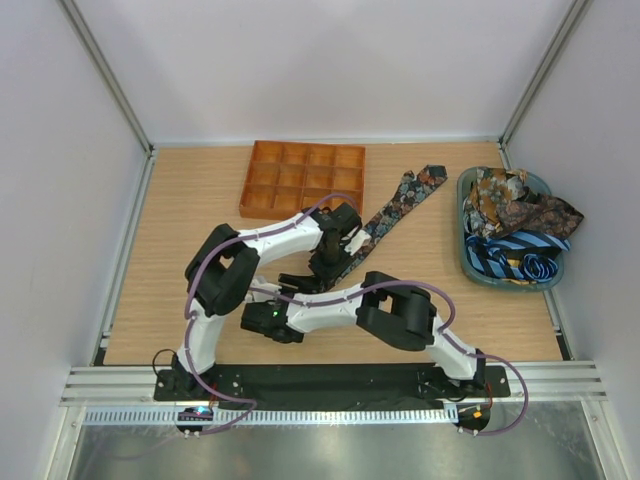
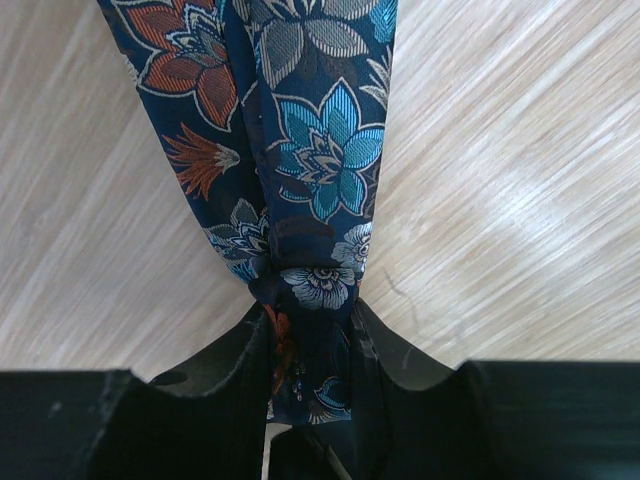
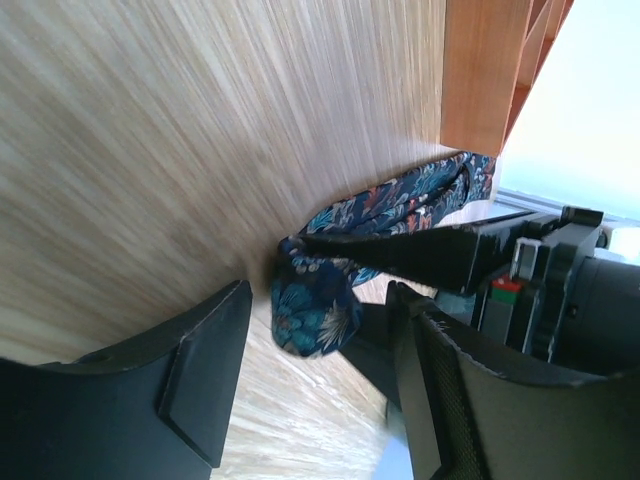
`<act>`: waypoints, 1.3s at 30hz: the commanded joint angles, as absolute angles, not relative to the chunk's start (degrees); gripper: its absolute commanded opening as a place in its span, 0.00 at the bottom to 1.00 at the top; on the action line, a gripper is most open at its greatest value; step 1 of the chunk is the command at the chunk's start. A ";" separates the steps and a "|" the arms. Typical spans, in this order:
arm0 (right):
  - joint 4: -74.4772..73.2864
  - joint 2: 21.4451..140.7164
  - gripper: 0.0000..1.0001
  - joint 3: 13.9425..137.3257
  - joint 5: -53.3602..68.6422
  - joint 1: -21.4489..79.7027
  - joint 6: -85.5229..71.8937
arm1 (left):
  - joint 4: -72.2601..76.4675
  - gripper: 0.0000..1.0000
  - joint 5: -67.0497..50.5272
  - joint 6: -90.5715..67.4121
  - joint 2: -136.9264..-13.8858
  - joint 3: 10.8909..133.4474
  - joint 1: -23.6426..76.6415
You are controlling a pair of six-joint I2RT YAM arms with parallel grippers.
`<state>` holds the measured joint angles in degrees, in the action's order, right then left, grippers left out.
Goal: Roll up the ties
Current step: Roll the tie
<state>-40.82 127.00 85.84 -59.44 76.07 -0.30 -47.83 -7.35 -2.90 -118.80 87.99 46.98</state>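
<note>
A dark floral tie (image 1: 395,205) lies slanted across the wooden table, its wide pointed end (image 1: 430,178) toward the back right. My left gripper (image 1: 322,268) is shut on the tie's near part (image 2: 310,330), and the fabric runs away from the jaws over the table (image 2: 310,150). The tie's end forms a small rolled bundle (image 3: 315,310) beside the left gripper's fingers (image 3: 420,255). My right gripper (image 3: 318,300) is open, its jaws standing either side of that bundle without pressing it; in the top view it sits (image 1: 300,287) just below the left one. More ties (image 1: 520,215) are piled in a basket.
An orange gridded tray (image 1: 300,180) sits at the back centre of the table, its wall showing in the right wrist view (image 3: 490,70). A grey-green basket (image 1: 467,250) stands at the right. Both arms cross over the middle of the table, and white walls enclose it.
</note>
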 commanded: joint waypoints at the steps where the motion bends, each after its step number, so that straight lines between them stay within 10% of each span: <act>1: -42.71 129.28 0.63 87.36 -55.55 74.97 -0.88 | -54.23 0.28 -8.53 -3.69 -120.15 89.03 46.76; 21: -47.91 132.72 0.24 90.00 -51.77 72.69 -4.83 | -53.44 0.34 -7.64 -3.78 -118.48 89.12 46.76; 30: -43.69 129.03 0.22 86.58 -50.01 73.30 -4.57 | -50.10 0.52 -4.84 -3.78 -114.44 89.65 46.76; 33: -42.28 127.18 0.22 85.35 -49.31 73.48 -4.48 | -47.56 0.75 -3.96 -4.13 -111.90 88.78 46.76; 39: -39.47 123.49 0.21 82.89 -47.20 73.65 -4.57 | -41.76 0.77 -1.06 -5.18 -106.80 88.07 46.76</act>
<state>-42.94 126.54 84.84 -54.39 73.73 -2.33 -46.04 -3.05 -4.34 -112.05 88.25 46.85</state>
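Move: The rolled-up end of the floral tie sits in the left fingers, right at that hand's point. From the right hand, open around it, the tie roll is about 1 cm ahead, 1 cm to the right and 2 cm below. The unrolled tie runs off forward-right, its far end some 26 cm ahead and 24 cm to the right of the right hand. The wooden tray lies about 25 cm ahead and 6 cm left of that hand. Down and slightly forward-right, the right hand eases about 2 cm onto the tie roll while its fingers close and pinch it, then keeps that grip, drifting about a centimetre right. The left fingers, still holding the roll until then, open and let go, and the left hand lifts away about 5 cm, drawing forward a little and tilting some 10 degrees. ##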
